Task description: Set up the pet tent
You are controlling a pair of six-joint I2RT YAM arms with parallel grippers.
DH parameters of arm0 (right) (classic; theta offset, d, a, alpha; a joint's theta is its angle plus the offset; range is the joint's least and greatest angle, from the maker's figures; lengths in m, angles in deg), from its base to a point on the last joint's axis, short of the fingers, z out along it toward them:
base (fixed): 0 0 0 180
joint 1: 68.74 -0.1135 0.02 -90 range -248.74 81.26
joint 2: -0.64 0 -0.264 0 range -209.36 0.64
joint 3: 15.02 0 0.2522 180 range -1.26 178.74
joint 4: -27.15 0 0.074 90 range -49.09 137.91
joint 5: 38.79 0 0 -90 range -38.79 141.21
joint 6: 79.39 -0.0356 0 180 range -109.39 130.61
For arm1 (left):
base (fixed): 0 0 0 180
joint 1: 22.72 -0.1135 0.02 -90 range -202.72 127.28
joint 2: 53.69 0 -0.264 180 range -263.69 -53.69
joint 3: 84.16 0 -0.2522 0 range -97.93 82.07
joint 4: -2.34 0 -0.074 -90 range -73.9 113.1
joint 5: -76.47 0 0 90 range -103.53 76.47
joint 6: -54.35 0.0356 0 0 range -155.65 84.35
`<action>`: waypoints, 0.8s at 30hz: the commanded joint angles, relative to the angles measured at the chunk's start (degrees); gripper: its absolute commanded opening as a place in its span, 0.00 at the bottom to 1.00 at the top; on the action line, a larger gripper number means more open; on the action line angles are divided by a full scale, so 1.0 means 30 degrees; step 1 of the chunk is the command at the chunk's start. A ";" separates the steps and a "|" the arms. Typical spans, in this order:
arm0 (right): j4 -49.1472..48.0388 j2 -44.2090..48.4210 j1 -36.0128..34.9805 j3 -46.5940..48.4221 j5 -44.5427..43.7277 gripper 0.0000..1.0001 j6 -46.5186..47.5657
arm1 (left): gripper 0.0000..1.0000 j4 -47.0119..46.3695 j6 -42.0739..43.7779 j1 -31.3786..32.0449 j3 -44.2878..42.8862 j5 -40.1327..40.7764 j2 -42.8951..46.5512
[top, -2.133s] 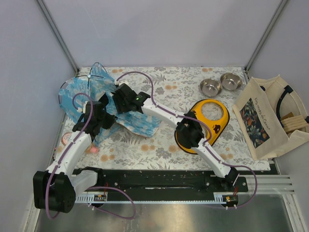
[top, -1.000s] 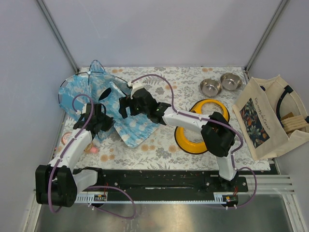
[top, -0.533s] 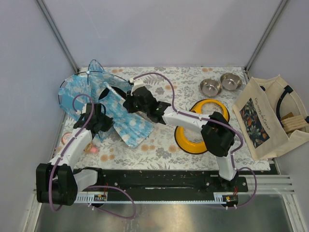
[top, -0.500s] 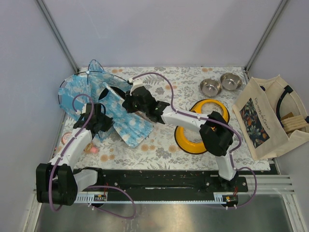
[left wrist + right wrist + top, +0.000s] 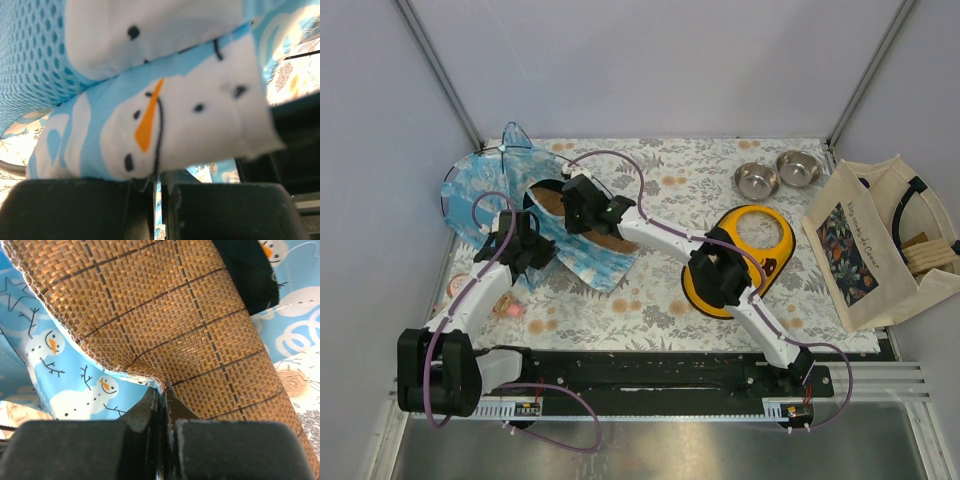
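The pet tent [image 5: 480,185] lies slumped at the back left, light-blue snowman print with a thin black pole [image 5: 510,130] arching above it. In front of it lies a printed sheet [image 5: 590,262] with a brown woven back [image 5: 190,315], partly turned over. My right gripper [image 5: 572,202] [image 5: 161,390] is shut on that sheet's stitched edge. At the fabric's left side, my left gripper [image 5: 527,248] [image 5: 160,175] is shut with a thin strip of blue print between its jaws. Padded snowman fabric [image 5: 165,120] drapes over it, and blue mesh [image 5: 30,55] shows beside it.
Two steel bowls [image 5: 757,180] [image 5: 798,168] stand at the back right. A yellow ring dish [image 5: 765,235] lies partly under my right forearm. A cream tote bag [image 5: 870,245] fills the right edge. A small pink thing [image 5: 510,311] lies near the left arm.
My right gripper closed on the sheet's edge, with the brown underside now showing. Its elbow swung over the yellow ring. The left gripper stayed put.
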 commanded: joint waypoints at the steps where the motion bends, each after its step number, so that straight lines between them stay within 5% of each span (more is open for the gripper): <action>1: 0.3586 -0.1030 -0.0202 0.3494 -0.2917 0.01 -0.0993 | 0.00 -0.1121 0.0241 0.0005 -0.0673 -0.0962 -0.0296; 12: 0.4588 -0.1942 -0.0114 0.6725 -0.5384 0.29 -0.2520 | 0.01 -0.2672 0.0270 0.0005 -0.0850 -0.1138 -0.0561; 18: 0.2043 -0.0568 -0.0114 0.3950 -0.3018 0.41 -0.0969 | 0.08 -0.3493 0.0213 0.0005 -0.0880 -0.0260 -0.0240; 24: 0.1368 0.1102 -0.0055 0.0991 -0.0846 0.57 0.0350 | 0.47 -0.4550 -0.0140 0.0004 -0.0557 -0.0051 0.0464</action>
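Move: The right hand already pinches the bound edge of the woven mat, whose middle lies about 6 cm to its right, level with it front to back, and some 2 cm lower; the tent's dome is roughly 6 cm ahead and 12 cm to its left. The left hand still pinches a fold of snowman cloth. From it, the mat is about 8 cm ahead and 9 cm right, and the pink toy about 11 cm back, 9 cm left and 7 cm lower. The right fingers let go of the mat's edge, opening to about half as the hand lifts roughly 4 cm forward and up, turning clockwise, then sinks back down over that edge with the fingers still apart. The left hand keeps its pinch on the snowman cloth while easing forward and up about 3 cm, fingers tipping a little more outward, and opens late to release the fold. ##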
